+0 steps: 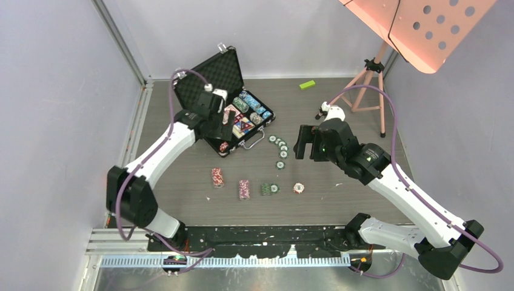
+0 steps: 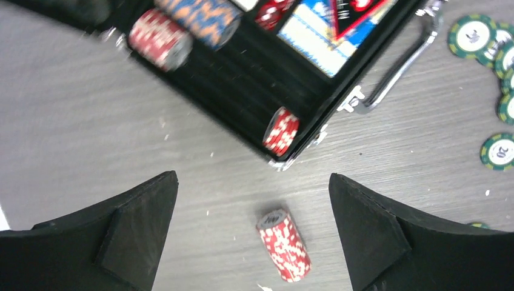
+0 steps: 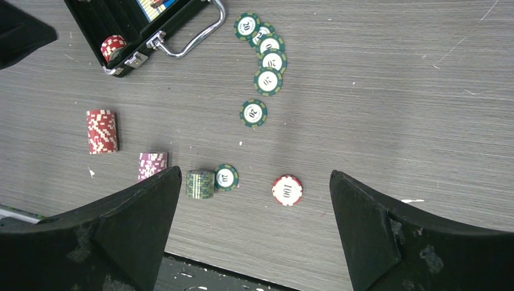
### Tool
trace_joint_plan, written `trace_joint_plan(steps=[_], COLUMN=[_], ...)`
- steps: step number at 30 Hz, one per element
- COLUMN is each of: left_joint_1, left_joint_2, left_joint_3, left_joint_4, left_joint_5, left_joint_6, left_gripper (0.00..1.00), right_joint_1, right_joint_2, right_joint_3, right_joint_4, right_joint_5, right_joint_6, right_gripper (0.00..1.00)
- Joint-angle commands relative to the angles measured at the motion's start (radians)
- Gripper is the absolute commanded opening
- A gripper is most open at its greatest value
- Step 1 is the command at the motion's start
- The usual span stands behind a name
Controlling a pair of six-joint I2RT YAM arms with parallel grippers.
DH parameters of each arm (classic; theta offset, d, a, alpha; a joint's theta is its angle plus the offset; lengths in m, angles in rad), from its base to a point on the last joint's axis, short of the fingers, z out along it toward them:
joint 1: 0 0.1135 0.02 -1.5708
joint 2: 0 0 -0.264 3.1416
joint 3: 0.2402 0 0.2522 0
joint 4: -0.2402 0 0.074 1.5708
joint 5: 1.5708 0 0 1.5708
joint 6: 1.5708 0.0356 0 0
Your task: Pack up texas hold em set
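Observation:
The black briefcase [image 1: 213, 74] lies open at the back left, with chip stacks and a card deck [image 1: 242, 126] in its foam tray. My left gripper [image 1: 217, 127] hovers open over the case's near corner. In the left wrist view its jaws [image 2: 251, 182] stand wide and empty above a red chip stack [image 2: 283, 244] lying on the table, and a small red stack [image 2: 280, 131] sits in the case corner. My right gripper [image 1: 301, 142] is open and empty above the loose green chips [image 3: 267, 54]. A red 100 chip [image 3: 287, 190] and a green stack [image 3: 200, 184] lie between its fingers' view.
On the table lie a red stack [image 1: 217, 177], a purple stack [image 1: 244, 189], a green stack [image 1: 266, 189] and a scattered row of green chips [image 1: 280, 145]. A small green block [image 1: 307, 85] and a pink tripod stand [image 1: 370, 79] are at the back right. Walls enclose both sides.

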Motion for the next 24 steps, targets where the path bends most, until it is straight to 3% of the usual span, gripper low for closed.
trace_joint_plan(steps=[1, 3, 6, 10, 18, 20, 24], left_joint_1=[-0.001, -0.001, -0.001, -0.003, -0.098, -0.1, -0.105], left_joint_2=[-0.116, -0.174, -0.316, -0.413, -0.292, -0.229, -0.137], left_joint_3=[-0.062, -0.085, -0.239, -0.401, -0.462, -0.453, -0.415], left_joint_4=[-0.135, -0.21, -0.124, -0.045, -0.004, -0.006, -0.048], left_joint_5=[-0.217, -0.203, -0.12, -0.027, -0.009, -0.009, -0.035], left_joint_6=[-0.328, -0.399, -0.516, -0.707, -0.826, -0.846, -0.86], left_gripper=[1.0, 1.0, 1.0, 0.83, 0.8, 0.65, 0.59], right_joint_1=[-0.004, -0.004, -0.004, -0.005, -0.006, -0.006, -0.006], right_joint_2=[0.008, 0.013, 0.022, 0.022, 0.021, 0.017, 0.001], right_joint_3=[-0.002, -0.005, -0.008, -0.025, -0.034, -0.035, -0.044], right_joint_4=[0.061, 0.073, 0.089, 0.116, 0.13, 0.13, 0.131], right_joint_5=[-0.001, -0.019, -0.043, -0.062, -0.08, -0.08, -0.079], right_joint_6=[0.016, 0.021, 0.028, 0.04, 0.045, 0.043, 0.045], right_gripper=[1.0, 1.0, 1.0, 1.0, 0.99, 0.99, 0.99])
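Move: The stack of red chips lying on its side on the table is about 12 cm back from the left hand, level with it sideways and some 14 cm below. The red chips in the case's near corner lie 3 cm right of that hand, straight below otherwise, about 13 cm down; the pink chip stack is some 17 cm back and 10 cm right, 14 cm below. From the right hand, the red stack lies about 36 cm left, level fore-and-aft, 21 cm below. Back from over the open case, the left hand arcs some 13 cm towards the red chip stack, rising slightly and bowing left first, then swinging back right and sinking, to end about 10 cm lower. On the way the wrist turns roughly 35 degrees counter-clockwise and tips to point more steeply down, while the wide-open fingers narrow part-way around the line of the stack, still just above it. The open right hand drifts slightly left. ##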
